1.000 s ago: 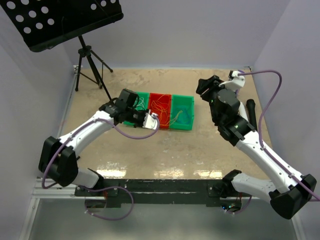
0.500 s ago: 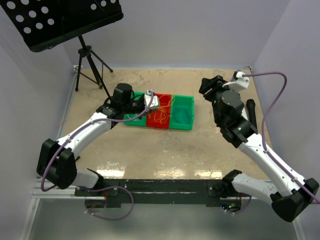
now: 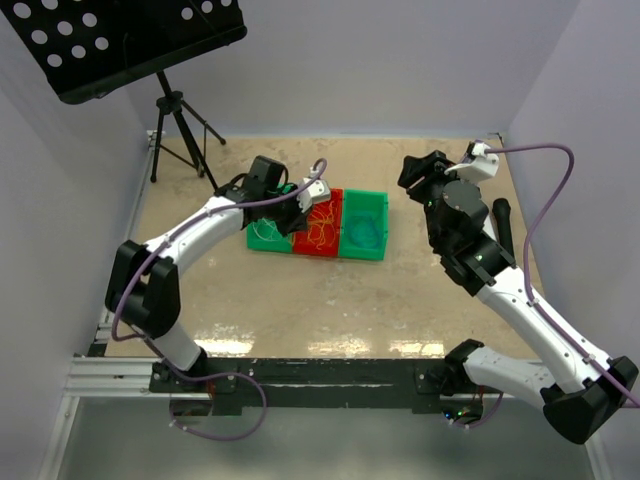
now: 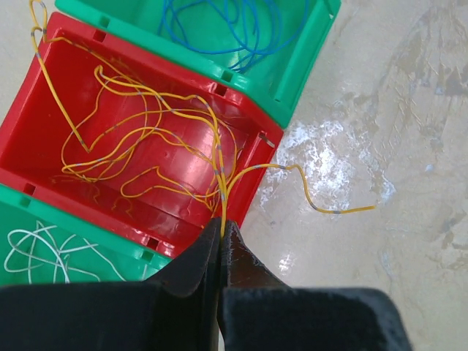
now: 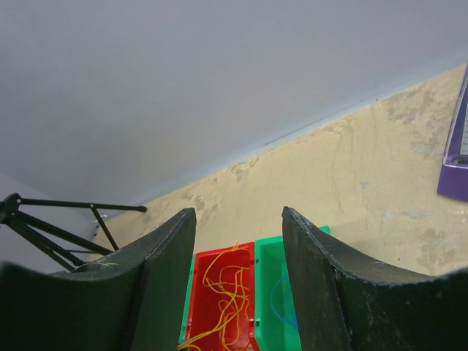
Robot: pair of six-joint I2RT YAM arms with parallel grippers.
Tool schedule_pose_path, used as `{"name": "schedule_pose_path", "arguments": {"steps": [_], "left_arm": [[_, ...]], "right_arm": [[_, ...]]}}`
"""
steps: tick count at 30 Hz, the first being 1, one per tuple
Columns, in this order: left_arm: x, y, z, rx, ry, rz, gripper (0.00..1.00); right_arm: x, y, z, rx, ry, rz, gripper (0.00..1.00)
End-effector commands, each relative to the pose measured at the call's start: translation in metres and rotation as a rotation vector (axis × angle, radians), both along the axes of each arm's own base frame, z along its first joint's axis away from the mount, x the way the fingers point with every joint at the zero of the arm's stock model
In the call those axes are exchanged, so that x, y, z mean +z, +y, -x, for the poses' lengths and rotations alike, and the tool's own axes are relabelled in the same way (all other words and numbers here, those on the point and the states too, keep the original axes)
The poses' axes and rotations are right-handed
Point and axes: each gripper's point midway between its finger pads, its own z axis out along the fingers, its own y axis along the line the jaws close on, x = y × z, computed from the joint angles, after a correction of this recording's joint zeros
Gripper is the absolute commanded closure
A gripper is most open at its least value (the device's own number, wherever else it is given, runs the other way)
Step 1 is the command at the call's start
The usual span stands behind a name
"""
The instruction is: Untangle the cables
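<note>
Three small bins stand in a row mid-table. The red bin (image 4: pixel 73 201) holds the loose yellow cable (image 4: pixel 146 139). My left gripper (image 4: pixel 221 228) is shut on a strand of it at the bin's near wall, and the cable's tail (image 4: pixel 322 208) lies on the table outside. The blue cable (image 4: pixel 241 44) is coiled in one green bin (image 4: pixel 307 66), the white cable (image 4: pixel 44 252) in the other green bin (image 4: pixel 110 248). From above, the left gripper (image 3: pixel 303 203) hovers over the bins. My right gripper (image 3: pixel 412 175) is raised to their right, open (image 5: pixel 238 212) and empty.
A black perforated music stand (image 3: pixel 130 35) on a tripod (image 3: pixel 180 130) stands at the back left. A black object (image 3: pixel 503 225) lies near the right wall. White walls enclose the tan table (image 3: pixel 330 300) on three sides.
My left arm has moved slightly back over the bins, wrist turned, still shut. The right arm shifted slightly, then stayed still.
</note>
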Motion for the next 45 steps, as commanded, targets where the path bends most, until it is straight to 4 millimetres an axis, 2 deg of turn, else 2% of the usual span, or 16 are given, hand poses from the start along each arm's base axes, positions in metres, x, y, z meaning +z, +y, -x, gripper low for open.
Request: {"name": "schedule_pose_path", "arguments": {"steps": [1,6,10,17,24,32,36,39,43,45], "left_arm": [[0.009,-0.006,-0.02,0.098,0.103,-0.007,1.0],[0.009,-0.024,-0.04,0.132,0.155,0.011,1.0],[-0.007,-0.029,-0.052,0.16,0.202,-0.008,1.0],[-0.008,-0.039,-0.074,0.159,0.087,0.046,1.0],[-0.021,-0.036,-0.081,0.12,-0.086,0.014,1.0],[-0.056,-0.021,-0.088,0.138,-0.13,-0.084,1.0],[-0.055,-0.016,-0.094,0.163,-0.162,-0.099,0.9],[-0.041,-0.016,-0.093,0.162,-0.171,-0.084,0.61],[-0.008,-0.027,-0.081,0.126,-0.152,-0.006,0.13],[0.008,-0.035,-0.067,0.071,-0.119,0.045,0.0]], "right_arm": [[0.028,-0.009,0.005,-0.025,-0.061,-0.025,0.45],[0.028,-0.007,0.003,-0.022,-0.058,-0.024,0.45],[0.026,-0.006,0.003,-0.018,-0.056,-0.026,0.45],[0.021,-0.001,0.0,-0.003,-0.049,-0.029,0.45],[0.016,0.006,-0.004,0.021,-0.04,-0.034,0.45],[0.023,0.003,0.001,0.023,-0.061,-0.046,0.46],[0.023,0.005,0.001,0.031,-0.057,-0.049,0.46],[0.024,0.006,0.001,0.037,-0.057,-0.051,0.46],[0.025,0.007,0.0,0.035,-0.054,-0.045,0.46],[0.025,0.006,-0.001,0.034,-0.05,-0.033,0.45]]}}
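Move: The left hand, already pinching the yellow cable, hangs above the near left part of the red bin. The bin's middle is about 7 cm ahead, 3 cm to the right and 11 cm below. Level with that middle, the green bin with the white cable lies some 9 cm to the hand's left, and the one with the blue cable about 15 cm to its right. From the right hand, the red bin's middle is roughly 6 cm ahead, 23 cm left and 34 cm below. The left hand carries the pinched end of the yellow cable forward about 8 cm over the red bin, bearing slightly to the right at first, and sinks some 7 cm towards the bin, mostly once it is well forward; the wrist tips a little down and back again and turns slightly counter-clockwise. Low over the bin, the fingers open from shut to nearly wide, let go of the cable, and begin to lift by about a centimetre. ##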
